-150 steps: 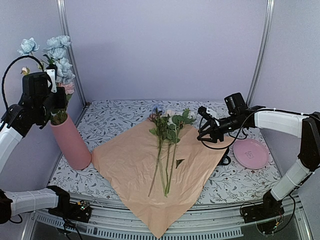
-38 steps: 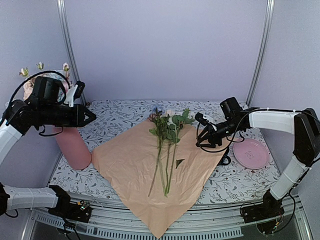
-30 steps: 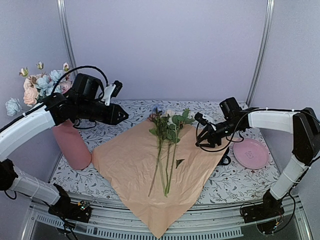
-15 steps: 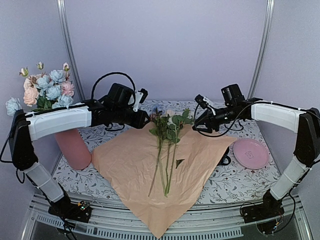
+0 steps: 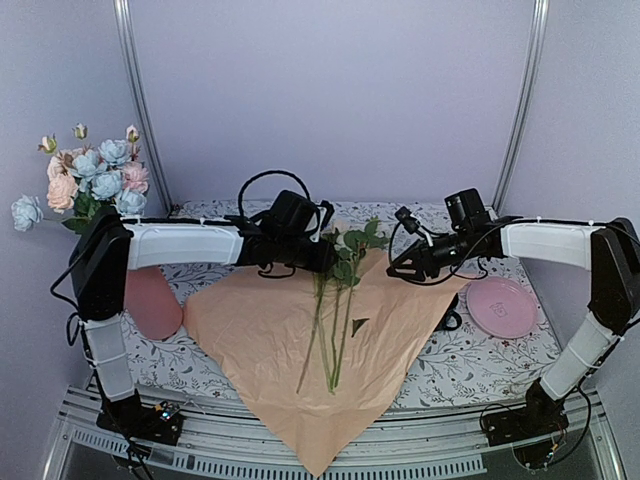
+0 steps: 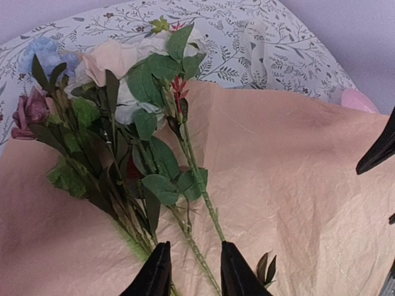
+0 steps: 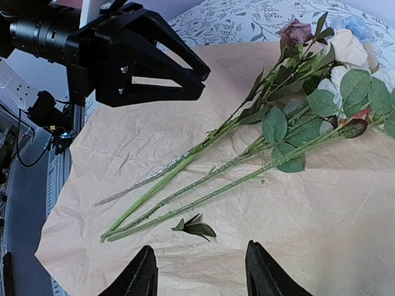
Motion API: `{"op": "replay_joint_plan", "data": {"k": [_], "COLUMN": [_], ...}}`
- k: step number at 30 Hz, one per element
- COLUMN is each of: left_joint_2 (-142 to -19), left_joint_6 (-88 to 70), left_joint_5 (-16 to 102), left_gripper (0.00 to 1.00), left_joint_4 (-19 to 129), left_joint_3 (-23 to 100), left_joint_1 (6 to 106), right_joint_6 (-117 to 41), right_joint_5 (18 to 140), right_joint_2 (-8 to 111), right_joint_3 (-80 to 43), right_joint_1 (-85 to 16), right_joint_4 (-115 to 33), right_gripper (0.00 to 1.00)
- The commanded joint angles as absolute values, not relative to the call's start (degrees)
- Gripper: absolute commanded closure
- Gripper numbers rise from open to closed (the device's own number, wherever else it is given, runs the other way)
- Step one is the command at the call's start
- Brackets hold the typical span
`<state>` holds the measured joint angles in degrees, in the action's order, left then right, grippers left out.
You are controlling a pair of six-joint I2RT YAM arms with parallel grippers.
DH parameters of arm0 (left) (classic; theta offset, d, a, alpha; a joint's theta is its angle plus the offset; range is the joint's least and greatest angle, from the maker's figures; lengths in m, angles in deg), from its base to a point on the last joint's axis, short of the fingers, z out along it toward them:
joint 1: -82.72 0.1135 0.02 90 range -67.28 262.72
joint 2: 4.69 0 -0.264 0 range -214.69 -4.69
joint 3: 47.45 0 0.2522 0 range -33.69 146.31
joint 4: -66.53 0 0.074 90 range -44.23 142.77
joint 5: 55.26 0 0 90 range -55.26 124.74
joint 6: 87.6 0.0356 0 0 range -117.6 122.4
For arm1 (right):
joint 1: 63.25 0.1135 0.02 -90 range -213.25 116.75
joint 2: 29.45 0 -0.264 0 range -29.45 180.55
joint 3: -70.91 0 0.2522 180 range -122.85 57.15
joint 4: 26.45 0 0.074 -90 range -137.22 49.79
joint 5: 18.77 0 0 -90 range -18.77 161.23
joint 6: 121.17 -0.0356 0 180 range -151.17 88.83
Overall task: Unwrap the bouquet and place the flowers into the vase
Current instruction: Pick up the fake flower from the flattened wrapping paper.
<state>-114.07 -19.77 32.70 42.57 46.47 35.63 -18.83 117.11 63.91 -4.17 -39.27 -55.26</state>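
The bouquet lies unwrapped: its peach paper (image 5: 280,340) is spread flat, with several loose flowers (image 5: 335,290) lying on it, heads toward the back. My left gripper (image 5: 328,262) reaches across to their leafy upper stems. In the left wrist view it (image 6: 194,274) is part open well above the paper, a thin green stem (image 6: 200,194) running between its fingers. My right gripper (image 5: 398,268) hovers to the right of the flowers. It (image 7: 203,268) is open over a loose leaf (image 7: 196,228). The pink vase (image 5: 152,305) stands far left, holding several flowers (image 5: 95,180).
A flat pink plate (image 5: 502,307) lies at the right. A dark object (image 5: 450,320) pokes out from under the paper's right edge. The paper's near corner (image 5: 318,462) hangs over the table's front rail. The left arm spans the table's left half.
My left arm has swung from beside the vase across to the loose flowers in the middle. My right gripper has barely moved.
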Motion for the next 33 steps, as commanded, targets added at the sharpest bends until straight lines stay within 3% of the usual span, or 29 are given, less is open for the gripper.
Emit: {"op": "replay_joint_plan", "data": {"k": [1,16,22,33], "left_joint_2": [-116.7,-113.2,-113.3,-115.8], "left_joint_6": [-27.0,-32.6,-33.7,-34.9], "left_joint_5": [27.4,21.5,24.3,26.4], "left_gripper": [0.69,0.68,0.67,0.76], "left_joint_4": [42.6,31.2,30.2,29.3], "left_joint_3": [48.8,40.0,37.6,38.6], "left_joint_1": [32.1,26.3,26.1,26.3], "right_joint_6": [-20.1,-18.1,-17.4,-16.8], "right_joint_5": [119.9,121.5,122.0,122.0], "right_joint_2": [64.2,67.2,67.2,67.1], "right_joint_3": [-2.6,-2.6,-2.3,-2.2], "right_joint_1": [-39.4,-39.4,-39.4,-39.4], "right_joint_4": [-51.3,-51.0,-51.1,-51.6], "right_gripper": [0.49,0.49,0.49,0.49]}}
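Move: The silver-wrapped stem, leftmost of the flowers on the paper, is to be gripped at a spot about 10 cm back of the left hand, 3 cm left and 12 cm below. Level with that spot, a thick green stem lies 2 cm to its right and two thorny stems 5 and 8 cm to its right. The loose leaf sprig is 10 cm right of the spot and 2 cm farther out. From the idle right hand the spot is roughly 7 cm back, 15 cm left and 13 cm down. Bring the left gripper back and down about 10 cm each way onto the silver-wrapped stem, swinging a little right at first and then left. Tip the fingers some 20 degrees steeper towards the paper as they sink, ease to a stop with the pads about the stem, and just start narrowing the gap, without gripping yet. ##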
